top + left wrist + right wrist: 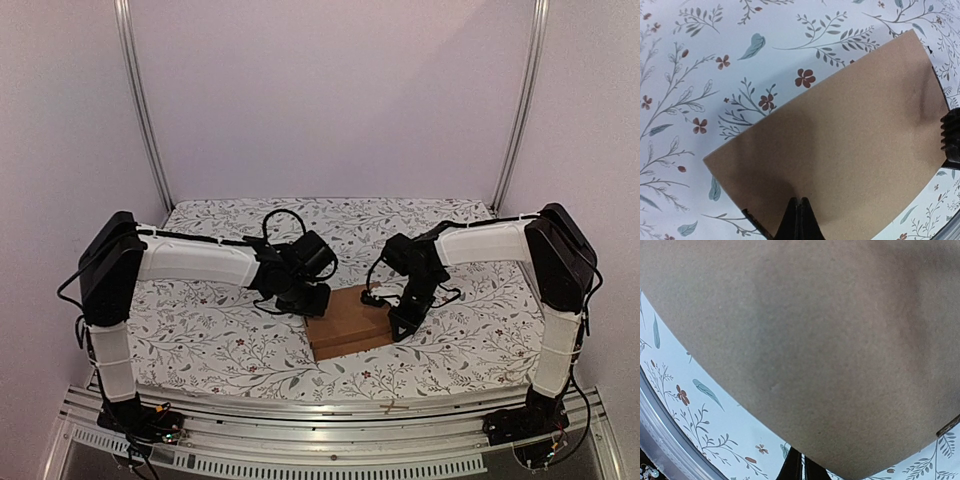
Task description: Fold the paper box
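The paper box (348, 322) lies flat on the flowered cloth mid-table, a thin closed brown cardboard rectangle. My left gripper (305, 303) is at its far left edge. In the left wrist view the left gripper (801, 201) is shut, its tips moving above the box's (840, 145) top near one edge, with nothing between the fingers. My right gripper (400, 325) is at the box's right end. Seen from the right wrist, the right gripper (803, 462) is shut just beyond the box's (815, 340) rim, and I see nothing held in it.
The flowered tablecloth (210, 330) covers the table. A metal rail (330, 405) runs along the near edge by both arm bases. White walls and two aluminium posts (148, 120) close the back and sides. A ribbed black finger of the right gripper (951, 137) shows in the left wrist view.
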`<state>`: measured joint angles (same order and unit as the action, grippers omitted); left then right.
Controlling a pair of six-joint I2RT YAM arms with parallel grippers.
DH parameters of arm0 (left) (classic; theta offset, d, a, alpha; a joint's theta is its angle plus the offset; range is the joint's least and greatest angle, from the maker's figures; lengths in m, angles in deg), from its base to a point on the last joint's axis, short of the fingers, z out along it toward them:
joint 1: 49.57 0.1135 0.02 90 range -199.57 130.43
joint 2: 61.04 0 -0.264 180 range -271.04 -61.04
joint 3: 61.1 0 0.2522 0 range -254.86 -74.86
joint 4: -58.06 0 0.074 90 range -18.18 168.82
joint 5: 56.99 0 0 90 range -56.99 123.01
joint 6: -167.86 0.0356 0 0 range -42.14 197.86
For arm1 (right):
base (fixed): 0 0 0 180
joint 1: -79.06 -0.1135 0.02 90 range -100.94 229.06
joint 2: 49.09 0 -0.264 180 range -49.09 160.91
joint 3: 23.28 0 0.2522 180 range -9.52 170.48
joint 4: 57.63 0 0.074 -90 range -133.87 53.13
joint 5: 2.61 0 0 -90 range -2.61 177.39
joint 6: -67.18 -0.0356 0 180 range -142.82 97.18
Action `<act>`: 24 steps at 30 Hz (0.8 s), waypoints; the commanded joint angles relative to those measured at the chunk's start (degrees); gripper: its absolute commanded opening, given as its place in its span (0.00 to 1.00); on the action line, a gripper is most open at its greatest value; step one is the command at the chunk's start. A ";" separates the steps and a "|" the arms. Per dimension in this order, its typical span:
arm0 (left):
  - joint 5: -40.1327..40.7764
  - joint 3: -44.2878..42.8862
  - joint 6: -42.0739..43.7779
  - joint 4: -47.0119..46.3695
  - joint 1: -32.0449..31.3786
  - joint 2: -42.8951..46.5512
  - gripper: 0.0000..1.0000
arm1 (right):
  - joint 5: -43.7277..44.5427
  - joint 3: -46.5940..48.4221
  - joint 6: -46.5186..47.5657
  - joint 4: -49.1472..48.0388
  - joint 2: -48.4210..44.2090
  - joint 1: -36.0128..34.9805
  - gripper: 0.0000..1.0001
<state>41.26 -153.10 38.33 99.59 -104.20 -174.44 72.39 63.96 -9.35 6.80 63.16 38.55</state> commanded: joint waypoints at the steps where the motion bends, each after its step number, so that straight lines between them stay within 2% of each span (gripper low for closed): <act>1: 5.37 2.83 0.98 2.00 -0.44 8.53 0.00 | 6.56 -2.85 -1.66 -5.32 5.33 -0.60 0.03; 5: 10.13 8.72 0.10 1.66 -2.12 17.33 0.00 | 7.59 -3.43 -1.96 -5.99 4.66 -0.53 0.03; 10: 9.01 18.79 -1.68 -0.18 -5.61 23.32 0.00 | 7.20 -3.17 -2.08 -5.80 4.82 -0.56 0.03; 14: 8.68 20.78 -3.02 -0.75 -8.75 21.00 0.00 | 6.90 -2.99 -1.96 -5.60 5.09 -0.55 0.03; 24: 8.01 12.77 -1.59 -0.64 -12.46 8.60 0.00 | 6.68 -2.89 -1.75 -5.37 5.16 -0.54 0.03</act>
<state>49.29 -137.12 36.26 99.48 -115.58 -163.21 72.95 63.83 -10.77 6.61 63.07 38.44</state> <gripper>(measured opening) 0.011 0.028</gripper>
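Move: The box's near-left corner is the target, roughly 10 cm back from the left hand, about 1 cm to its left and 2 cm lower. The dark slot in the box's left edge lies some 2 cm back and 2 cm left of that hand; the lid's middle is about 8 cm to its right and 2 cm back. From the right hand, at the near-right corner, the near-left corner is around 17 cm left and 5 cm back, about level in height. The lid's left part is left free as the left hand, fingers still shut, rises about 8 cm, swings left and back over the slotted edge, then sinks to just outside the near-left corner, drifting right towards the box at the end; it finishes some 9 cm farther back. The right hand stays shut at the near edge by the near-right corner. ##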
